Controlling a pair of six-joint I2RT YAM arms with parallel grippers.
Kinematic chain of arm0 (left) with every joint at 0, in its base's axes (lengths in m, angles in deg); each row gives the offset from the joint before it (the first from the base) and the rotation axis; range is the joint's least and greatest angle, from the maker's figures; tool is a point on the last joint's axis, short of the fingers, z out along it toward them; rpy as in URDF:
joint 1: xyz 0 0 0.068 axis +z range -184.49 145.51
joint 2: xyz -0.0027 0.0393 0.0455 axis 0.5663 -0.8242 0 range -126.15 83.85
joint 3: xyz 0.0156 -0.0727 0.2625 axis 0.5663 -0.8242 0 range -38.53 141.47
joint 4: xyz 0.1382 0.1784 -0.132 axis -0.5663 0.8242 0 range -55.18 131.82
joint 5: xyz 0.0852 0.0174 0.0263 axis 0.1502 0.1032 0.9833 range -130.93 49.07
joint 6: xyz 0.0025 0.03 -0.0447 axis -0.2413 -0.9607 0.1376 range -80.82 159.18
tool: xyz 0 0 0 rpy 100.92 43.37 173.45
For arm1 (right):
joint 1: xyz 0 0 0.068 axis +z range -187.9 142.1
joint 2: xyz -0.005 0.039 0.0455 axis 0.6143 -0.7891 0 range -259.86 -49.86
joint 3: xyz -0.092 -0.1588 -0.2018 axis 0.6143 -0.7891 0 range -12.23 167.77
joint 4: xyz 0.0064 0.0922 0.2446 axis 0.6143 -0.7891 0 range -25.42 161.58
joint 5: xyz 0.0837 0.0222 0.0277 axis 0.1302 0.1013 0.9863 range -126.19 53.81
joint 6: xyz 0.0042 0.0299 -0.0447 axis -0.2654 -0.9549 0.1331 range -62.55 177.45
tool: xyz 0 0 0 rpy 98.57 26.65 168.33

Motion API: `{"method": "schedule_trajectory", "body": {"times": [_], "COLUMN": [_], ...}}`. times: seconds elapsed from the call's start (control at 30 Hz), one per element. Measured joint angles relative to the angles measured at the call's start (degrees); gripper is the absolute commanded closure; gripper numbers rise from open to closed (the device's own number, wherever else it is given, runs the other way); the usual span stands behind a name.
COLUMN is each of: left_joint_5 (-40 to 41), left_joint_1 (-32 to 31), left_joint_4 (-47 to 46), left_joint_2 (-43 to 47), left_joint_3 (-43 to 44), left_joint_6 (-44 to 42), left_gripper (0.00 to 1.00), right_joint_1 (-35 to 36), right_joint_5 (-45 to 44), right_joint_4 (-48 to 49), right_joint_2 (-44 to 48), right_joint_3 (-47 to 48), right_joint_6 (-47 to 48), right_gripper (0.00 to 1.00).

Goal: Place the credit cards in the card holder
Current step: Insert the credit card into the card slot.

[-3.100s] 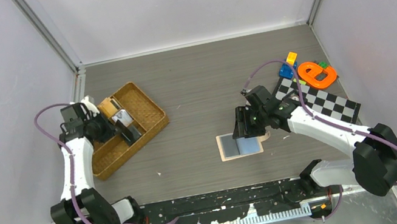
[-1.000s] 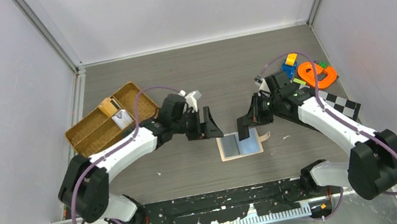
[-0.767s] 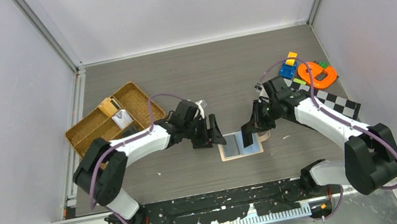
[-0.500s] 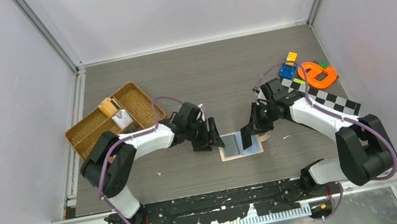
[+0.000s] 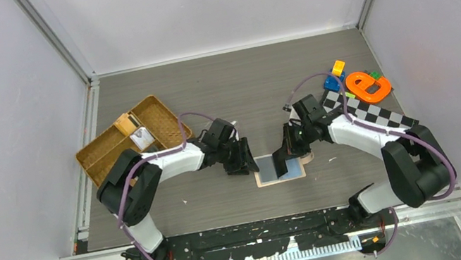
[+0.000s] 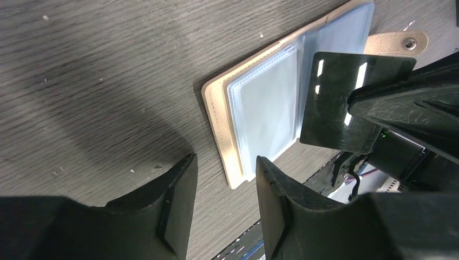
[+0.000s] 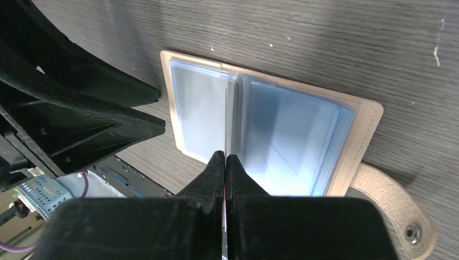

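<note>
The card holder (image 5: 290,169) lies open and flat on the table, its clear pockets (image 6: 265,108) facing up and its snap tab (image 7: 398,214) to one side. My right gripper (image 7: 224,157) is shut on a credit card (image 6: 346,103), a dark one that stands on edge over the holder's middle fold (image 7: 233,92). My left gripper (image 6: 226,165) is open at the holder's left edge, one finger (image 6: 178,200) on each side of its near corner, with a gap still showing. In the top view it (image 5: 244,161) sits just left of the holder.
A brown wicker tray (image 5: 91,149) stands at the left and holds a small grey flat piece (image 5: 140,138). Behind the right arm are a checkerboard sheet (image 5: 383,119), an orange toy (image 5: 368,86) and a blue block (image 5: 332,80).
My left gripper came from the tray side to the holder's left edge, and its jaws have opened. My right gripper has brought the card a little lower and further left over the holder.
</note>
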Motion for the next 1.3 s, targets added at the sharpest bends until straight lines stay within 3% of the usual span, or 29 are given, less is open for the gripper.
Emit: {"method": "schedule_trajectory", "body": {"times": [0.27, 0.53, 0.73, 1.3], "left_joint_5": [0.0, 0.0, 0.9, 2.1], "left_joint_1": [0.0, 0.0, 0.0, 0.0], "left_joint_4": [0.0, 0.3, 3.5, 6.9], "left_joint_2": [-0.4, -2.2, -3.9, -5.2], "left_joint_3": [0.3, 2.1, 4.8, 7.1], "left_joint_6": [-0.1, -0.7, -3.0, -5.3], "left_gripper": [0.57, 0.65, 0.8, 0.91], "right_joint_1": [1.1, 2.0, 2.4, 3.0], "right_joint_5": [-1.1, -1.5, -0.9, -1.7], "right_joint_4": [0.2, 0.5, 1.3, 2.0], "right_joint_2": [-2.8, -3.3, -3.3, -2.1], "right_joint_3": [-0.1, -0.1, -0.1, -0.5], "right_joint_6": [0.4, 0.5, 0.6, -1.2], "right_gripper": [0.99, 1.0, 0.99, 1.0]}}
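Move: The left-page pocket's mouth, at the card holder's fold, lies about 2 cm to the left of the right hand, 2 cm back and 4 cm below; that hand holds the black card. The right-hand page's middle is some 2 cm right and 2 cm back, and the strap about 7 cm right and 1 cm back, both 4 cm below. For the left hand, the holder's left edge is level fore and aft, roughly 1 cm right and 1 cm below, with the pocket mouth 7 cm right. The black card, still pinched in the right fingers, is lowered about 1.5 cm with a slight draw back, then shifted some 1 cm left against the pocket mouth at the fold. Meanwhile the left hand eases about 1 cm forward and 1 cm down, tilting slightly, and closes from half open to nearly shut, pinching the holder's left edge. ##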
